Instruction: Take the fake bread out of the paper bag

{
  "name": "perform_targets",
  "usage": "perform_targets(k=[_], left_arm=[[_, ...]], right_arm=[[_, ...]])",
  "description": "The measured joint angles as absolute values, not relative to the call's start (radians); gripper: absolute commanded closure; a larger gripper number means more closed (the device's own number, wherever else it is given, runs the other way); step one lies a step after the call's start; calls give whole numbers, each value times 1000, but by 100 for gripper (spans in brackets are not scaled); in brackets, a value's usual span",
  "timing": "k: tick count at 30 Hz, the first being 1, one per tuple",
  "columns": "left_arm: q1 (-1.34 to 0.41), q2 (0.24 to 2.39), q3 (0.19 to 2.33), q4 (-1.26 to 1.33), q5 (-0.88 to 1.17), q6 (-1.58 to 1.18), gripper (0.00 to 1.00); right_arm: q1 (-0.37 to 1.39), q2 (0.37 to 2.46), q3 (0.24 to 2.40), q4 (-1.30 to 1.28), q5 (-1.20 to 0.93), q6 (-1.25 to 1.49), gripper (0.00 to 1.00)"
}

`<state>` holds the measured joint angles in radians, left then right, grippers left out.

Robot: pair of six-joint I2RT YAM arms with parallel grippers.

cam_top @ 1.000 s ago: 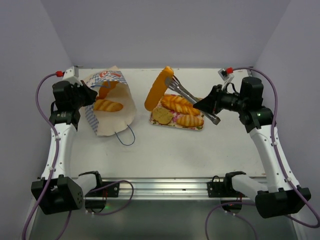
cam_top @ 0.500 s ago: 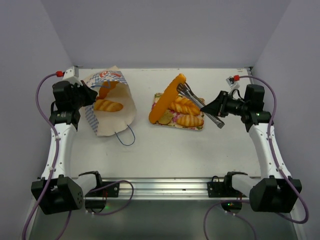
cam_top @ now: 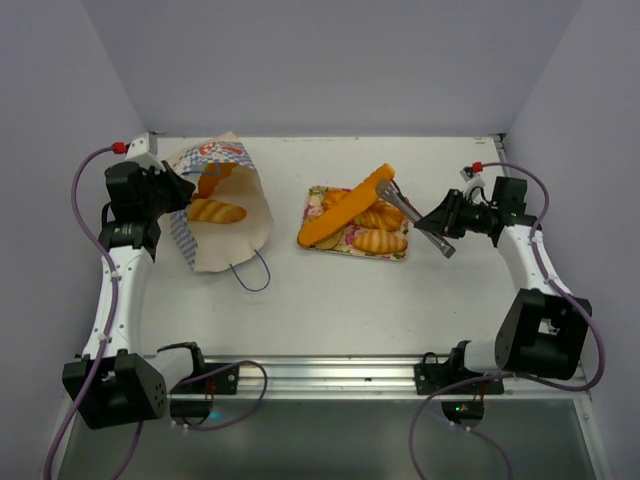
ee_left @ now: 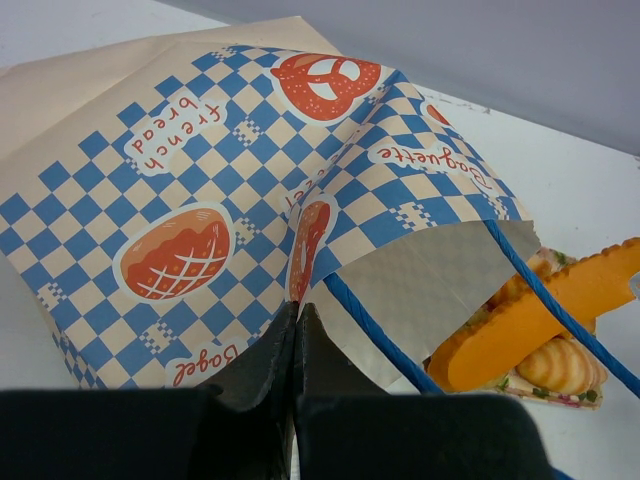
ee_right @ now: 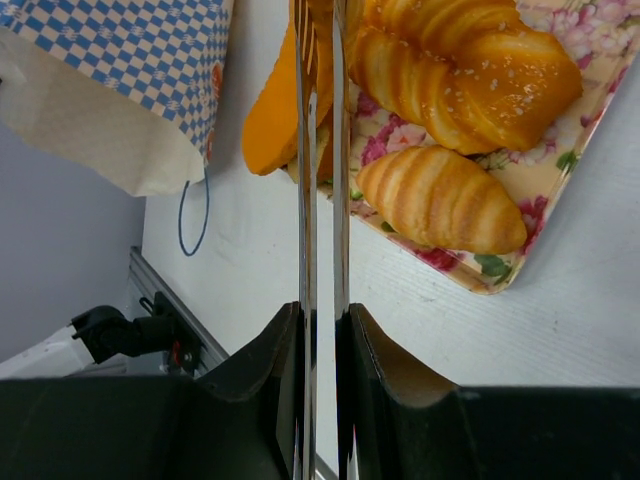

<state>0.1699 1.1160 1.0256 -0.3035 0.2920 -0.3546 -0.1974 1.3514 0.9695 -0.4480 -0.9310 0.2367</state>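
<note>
The paper bag lies on its side at the left with its mouth open toward the tray. A braided loaf and an orange stick show inside it. My left gripper is shut on the bag's checkered edge. My right gripper is shut on metal tongs. The tongs' tips sit at the far end of a long orange stick that lies slanted across the floral tray. In the right wrist view the tongs run over the stick, beside braided loaves.
Several breads lie on the tray. The bag's blue cord handle loops onto the table in front of the bag. Walls stand close at the left, back and right. A metal rail runs along the near edge.
The right arm has swung the orange stick down from nearly upright to lying slanted across the tray, and the wrist has drawn back to the right. The left gripper and bag have not moved.
</note>
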Motion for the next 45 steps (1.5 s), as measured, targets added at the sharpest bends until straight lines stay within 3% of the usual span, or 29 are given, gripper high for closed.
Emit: perform_targets(k=[9,26,45], left_arm=[[170,1116,1026,-303,292,-348,100],[170,1116,1026,-304,299,-348,100],[170,1116,1026,-305,302,-348,100]], right_arm=[[-216,1467,964,-415,-924,216,95],[-234,1519,971,-387,-927,216,65],[-276,1521,971,-363,-934,216,54]])
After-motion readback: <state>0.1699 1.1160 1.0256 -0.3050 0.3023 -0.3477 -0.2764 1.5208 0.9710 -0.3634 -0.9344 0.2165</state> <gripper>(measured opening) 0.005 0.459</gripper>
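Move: The floral tray lies under the load in the right hand's tongs, its middle about 14 cm left, 3 ahead and 14 below that hand. The long bread, gripped near its right end, has its middle some 17 cm left, 4 ahead and 9 below. Below it, the braided loaf is about 12 cm left of the hand and 4 ahead, the ridged roll 10 left and 2 back. From the left hand the tray is roughly 35 cm right, 3 back, 20 below. Still clamping the long bread in the tongs, the right hand lowers it onto the loaves on the tray, sinking about 4.5 cm while easing some 2 cm forward and a little right, tipping slightly down. Then the fingers open partway, keeping the tongs but letting their jaws spread at the bread's right end, as the hand drifts nearly 2 cm more to the right. ##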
